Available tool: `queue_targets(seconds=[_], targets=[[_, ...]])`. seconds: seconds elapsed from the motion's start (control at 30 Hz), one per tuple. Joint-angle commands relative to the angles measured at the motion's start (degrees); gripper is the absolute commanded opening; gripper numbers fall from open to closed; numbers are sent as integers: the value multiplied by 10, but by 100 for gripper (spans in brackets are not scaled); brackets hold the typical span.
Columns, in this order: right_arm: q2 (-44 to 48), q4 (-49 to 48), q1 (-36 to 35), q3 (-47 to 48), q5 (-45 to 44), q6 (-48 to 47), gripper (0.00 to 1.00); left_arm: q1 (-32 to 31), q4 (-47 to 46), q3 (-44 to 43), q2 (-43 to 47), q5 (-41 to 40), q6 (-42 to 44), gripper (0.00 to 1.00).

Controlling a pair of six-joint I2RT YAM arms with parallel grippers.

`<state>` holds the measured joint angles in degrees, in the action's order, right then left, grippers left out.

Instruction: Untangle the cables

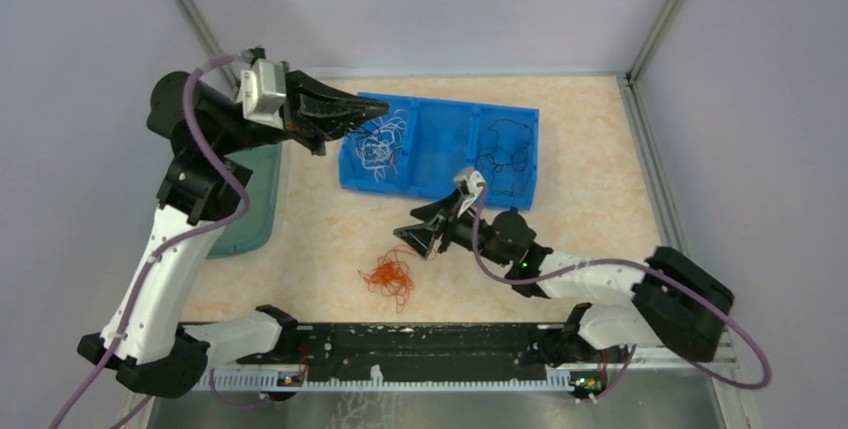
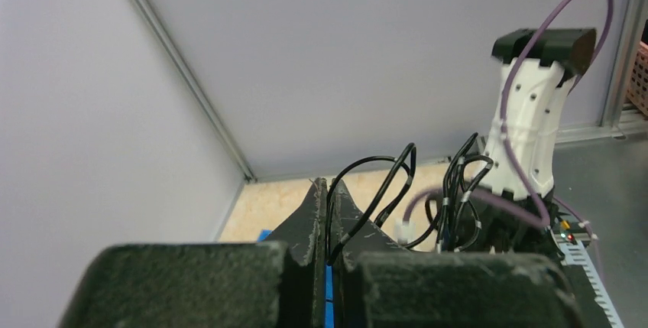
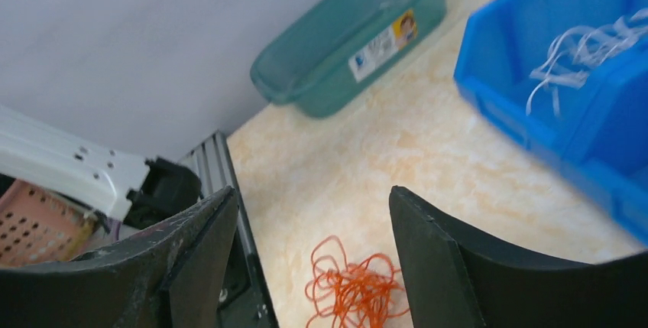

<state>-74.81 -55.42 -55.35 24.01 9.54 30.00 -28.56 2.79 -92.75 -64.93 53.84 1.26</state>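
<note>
A red-orange tangle of cables (image 1: pixel 389 276) lies on the table in front of the blue bin (image 1: pixel 440 181). My right gripper (image 1: pixel 407 240) hovers just above and behind that tangle, open, with nothing between its fingers; in the right wrist view the orange cables (image 3: pixel 353 288) show below the gap of the right gripper (image 3: pixel 312 194). White cables (image 1: pixel 380 141) fill the bin's left compartment and black cables (image 1: pixel 505 155) its right one. My left gripper (image 1: pixel 372 107) hangs over the white compartment, shut. A thin black cable (image 2: pixel 365 190) comes out of the slit of the left gripper (image 2: pixel 327 184) and loops upward.
A green tray (image 1: pixel 250 211) sits at the table's left edge, under my left arm. The black rail with both arm bases (image 1: pixel 420 349) runs along the near edge. Grey walls close the table in at the back and on both sides.
</note>
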Motion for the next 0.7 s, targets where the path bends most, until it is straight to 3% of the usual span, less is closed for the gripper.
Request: queue_targets(seconds=[0.0, 0.13, 0.33, 0.53, 0.67], targets=[[128, 76, 22, 20, -87, -46, 74, -7, -26, 47, -18, -14, -5, 0], [231, 250, 79, 62, -163, -68, 74, -36, -34, 80, -42, -29, 2, 1], [369, 478, 95, 78, -503, -82, 72, -103, -37, 68, -131, -34, 29, 0], [449, 556, 98, 65, -638, -83, 71, -132, -36, -25, -280, -27, 33, 0], [464, 524, 101, 45, -665, -141, 73, -132, -3, -174, -449, -61, 28, 0]])
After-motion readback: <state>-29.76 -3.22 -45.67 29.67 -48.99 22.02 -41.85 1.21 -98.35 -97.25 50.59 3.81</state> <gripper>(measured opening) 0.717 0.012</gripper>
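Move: The black cable, still pinched in the left hand's closed tips, is bound for the right compartment of the blue bin, roughly 28 cm ahead, 28 cm to the right and some 53 cm below. The middle compartment stands about 31 cm ahead, 10 cm right; the white cables about 32 cm ahead, 7 cm left. The orange cable lies almost straight below, 4 cm back and 3 cm left. From the right hand the right compartment is about 28 cm ahead, 26 cm right, 18 cm lower. The black cable is carried in the left hand's shut fingers rightward and down, some 16 cm each, and about 10 cm forward, towards the bin's right compartment, the wrist tipping about 25 degrees. The empty right hand clears away from the orange cable, about 27 cm to its right, also up and forward, turning some 70 degrees clockwise to point ahead, fingers staying open. ##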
